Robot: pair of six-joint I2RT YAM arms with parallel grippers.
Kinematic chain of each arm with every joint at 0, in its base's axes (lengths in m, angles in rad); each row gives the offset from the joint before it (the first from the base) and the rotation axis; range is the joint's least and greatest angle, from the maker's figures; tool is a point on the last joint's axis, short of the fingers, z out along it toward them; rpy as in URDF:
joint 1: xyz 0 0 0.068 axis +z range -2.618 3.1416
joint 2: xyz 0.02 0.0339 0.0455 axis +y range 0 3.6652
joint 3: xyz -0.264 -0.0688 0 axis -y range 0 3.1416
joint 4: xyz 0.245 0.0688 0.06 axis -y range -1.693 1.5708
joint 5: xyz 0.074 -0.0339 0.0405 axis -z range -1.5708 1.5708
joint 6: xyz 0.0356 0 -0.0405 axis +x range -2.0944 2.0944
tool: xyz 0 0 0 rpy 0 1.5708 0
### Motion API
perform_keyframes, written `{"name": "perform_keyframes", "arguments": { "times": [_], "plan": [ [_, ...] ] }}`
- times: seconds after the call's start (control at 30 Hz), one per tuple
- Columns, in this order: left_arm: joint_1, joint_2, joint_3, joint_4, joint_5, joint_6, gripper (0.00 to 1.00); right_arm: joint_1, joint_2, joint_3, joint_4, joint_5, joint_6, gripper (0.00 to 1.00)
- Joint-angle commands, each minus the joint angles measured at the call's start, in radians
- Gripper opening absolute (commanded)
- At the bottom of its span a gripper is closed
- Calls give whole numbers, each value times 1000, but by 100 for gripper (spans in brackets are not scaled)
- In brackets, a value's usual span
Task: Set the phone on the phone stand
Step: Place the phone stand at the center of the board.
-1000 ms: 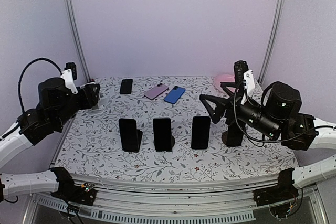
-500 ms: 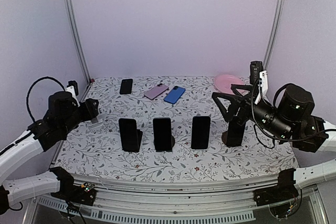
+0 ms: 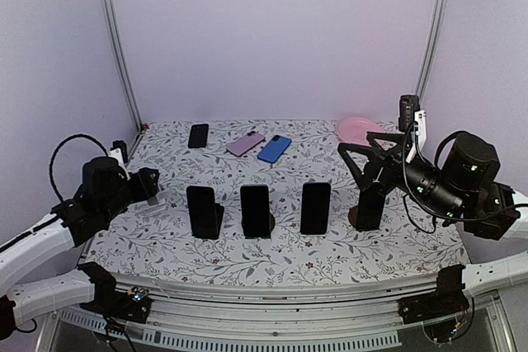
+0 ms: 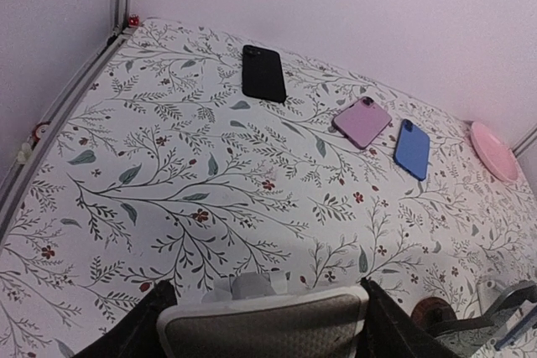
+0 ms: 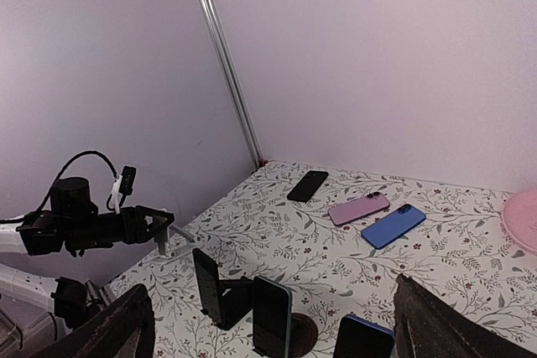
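Three phones lie flat at the back of the table: a black one (image 3: 198, 135), a pink one (image 3: 245, 144) and a blue one (image 3: 273, 148). Four more phones stand upright on dark stands in a row. My left gripper (image 3: 148, 187) hovers low over the table's left side, shut on a grey, white-rimmed phone stand (image 4: 264, 329) that spans its fingers. My right gripper (image 3: 356, 154) hangs open and holds nothing, above a dark stand (image 3: 367, 210) that carries a phone.
A pink plate (image 3: 359, 128) sits at the back right corner. Metal frame posts (image 3: 115, 47) rise at both back corners in front of the walls. The flowered tablecloth (image 3: 165, 237) covers the whole table.
My left arm has lowered with the grey stand in its grip. My right arm has pulled back to the right, away from the row of phones.
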State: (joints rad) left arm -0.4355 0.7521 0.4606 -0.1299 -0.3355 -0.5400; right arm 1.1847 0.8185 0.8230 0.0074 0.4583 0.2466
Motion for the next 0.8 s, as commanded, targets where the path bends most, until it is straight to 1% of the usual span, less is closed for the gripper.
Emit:
{"name": "perform_keyframes", "arguments": {
  "times": [0.0,0.23,0.77],
  "plan": [
    [14,-11,-45,111,42,-16,35,6,-21,-15,7,9,16,99],
    [14,6,-130,190,60,-46,35,6,-36,-66,52,-1,46,99],
    [15,101,-155,245,63,-30,35,4,-19,-76,77,24,23,99]
  ]
}}
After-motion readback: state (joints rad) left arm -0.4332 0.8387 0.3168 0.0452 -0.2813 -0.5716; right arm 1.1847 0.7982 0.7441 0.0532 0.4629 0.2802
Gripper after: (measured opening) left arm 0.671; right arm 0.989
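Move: The left hand already holds the white phone stand; the free spot for it lies almost directly below, about 2 cm ahead, 2 cm right and 15 cm down. The left-end phone stand, with a phone on it, is about level with the hand and 13 cm right; the next is 27 cm right, both some 9 cm lower. For the right hand that free spot is roughly 12 cm ahead, 41 cm left and 34 cm below. Down, almost straight, the left hand lowers the white phone stand about 5 cm towards the free patch of table left of the row of phone stands, quickly at first and then slowing to a creep. The wrist tips down barely 5 degrees and the fingers keep their hold. The open, empty right hand sinks some 2 cm, touching nothing. ##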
